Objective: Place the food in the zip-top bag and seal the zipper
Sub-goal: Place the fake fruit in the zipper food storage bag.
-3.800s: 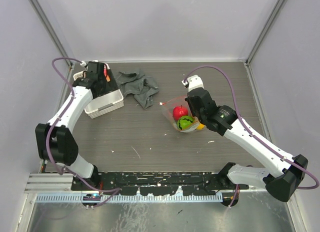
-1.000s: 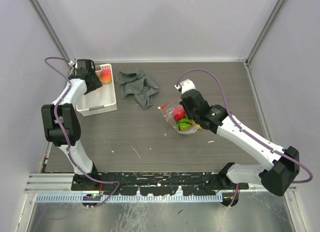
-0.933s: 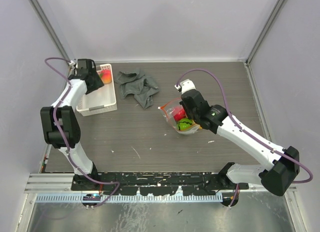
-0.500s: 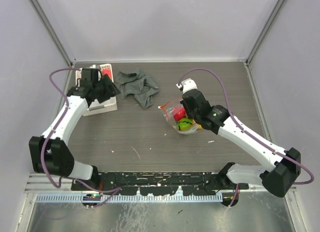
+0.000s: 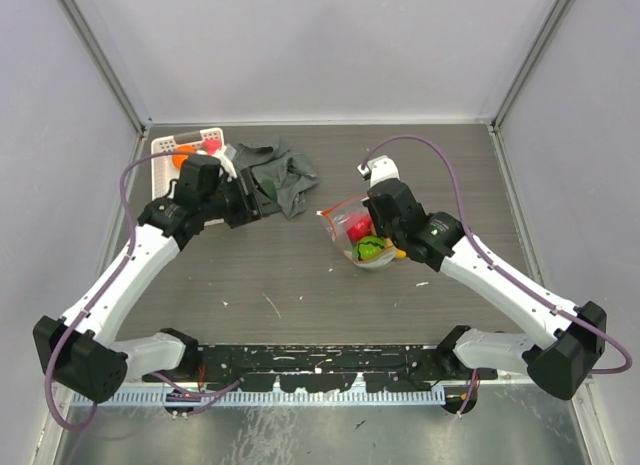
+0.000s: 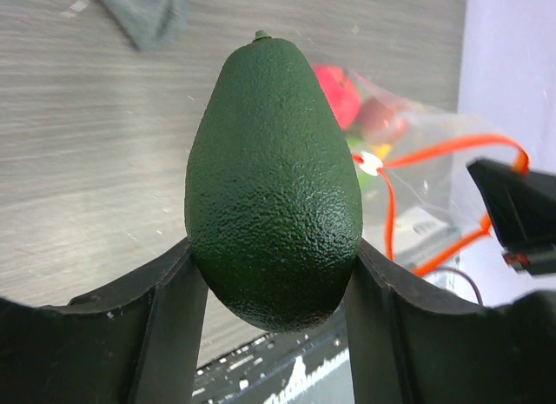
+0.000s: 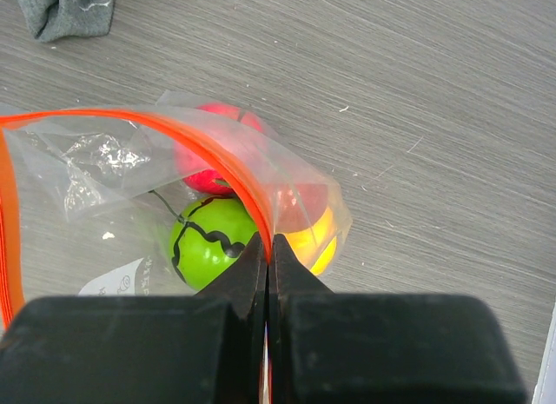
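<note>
My left gripper (image 6: 274, 248) is shut on a dark green avocado (image 6: 274, 178) and holds it above the table, left of the bag; it also shows in the top view (image 5: 258, 197). The clear zip-top bag (image 5: 345, 217) lies mid-table. Its mouth faces left and its red-orange zipper (image 7: 200, 143) is open. My right gripper (image 7: 268, 239) is shut on the zipper strip at the bag's right edge and holds it up. Inside the bag are a red fruit (image 7: 204, 174), a bright green one (image 7: 213, 243), a yellow one (image 7: 317, 248) and a brownish one (image 7: 304, 204).
A white lattice basket (image 5: 165, 145) stands at the far left with an orange piece (image 5: 185, 157) and a pink piece (image 5: 211, 145) in it. A crumpled grey cloth (image 5: 285, 175) lies between the basket and the bag. Grey walls close in the table.
My left arm has left the basket and swung right over the cloth's edge toward the bag, carrying the avocado. My right gripper has kept its hold on the zipper, barely moving.
</note>
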You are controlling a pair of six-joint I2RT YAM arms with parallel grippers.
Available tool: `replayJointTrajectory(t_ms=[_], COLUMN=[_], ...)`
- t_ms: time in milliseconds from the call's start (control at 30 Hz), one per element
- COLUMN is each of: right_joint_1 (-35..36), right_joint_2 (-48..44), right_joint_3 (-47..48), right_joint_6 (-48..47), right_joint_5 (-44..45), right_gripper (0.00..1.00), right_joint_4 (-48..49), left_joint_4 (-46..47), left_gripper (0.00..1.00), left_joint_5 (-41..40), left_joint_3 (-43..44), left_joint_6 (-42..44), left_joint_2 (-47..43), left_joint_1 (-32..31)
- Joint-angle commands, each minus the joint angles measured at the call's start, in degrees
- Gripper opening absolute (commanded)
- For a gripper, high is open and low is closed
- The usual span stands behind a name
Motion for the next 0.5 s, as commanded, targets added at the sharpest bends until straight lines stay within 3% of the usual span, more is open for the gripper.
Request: replayJointTrajectory(t_ms=[0, 267, 467], right_joint_1=[-0.2, -0.1, -0.2], right_joint_2=[-1.9, -1.8, -2.3], right_joint_3=[1.3, 0.6, 0.1], right_joint_6=[1.9, 3.4, 4.1], right_joint_5=[0.5, 0.6, -0.1], right_gripper=[0.0, 0.0, 0.0], right_joint_4=[3.6, 4.5, 4.8], left_joint_4=[2.6, 8.7, 11.8], left_gripper=[0.23, 0.22, 0.22], left_joint_5=[5.5, 8.2, 10.2], left_joint_3=[1.4, 1.0, 2.7], left_joint_6=[-3.2, -8.9, -11.1], left_joint_2=[-1.7, -2.4, 1.9], left_joint_1=[-4.7, -14.3, -20.2])
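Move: Roughly 16 cm to the right of the left hand, about 3 cm nearer the base and 8 cm lower, is the open bag mouth; that mouth is some 4 cm left of the right hand, 2 cm back and 6 cm below. In the bag, the green melon lies about 21 cm right of the left hand, level with it and 16 cm down, with the red fruit 3 cm beyond and 3 cm left of the melon. The grey cloth is around 15 cm ahead of the left hand, 3 cm right and 22 cm below. Carrying the avocado still gripped in its fingers, the left hand sweeps about 10 cm right and 8 cm back towards the bag's open mouth, climbing slightly and swinging some 20 degrees clockwise, so its fingers point more across to the right. The right hand stays nearly in place, keeping its pinch on the bag's rim and holding it open. ##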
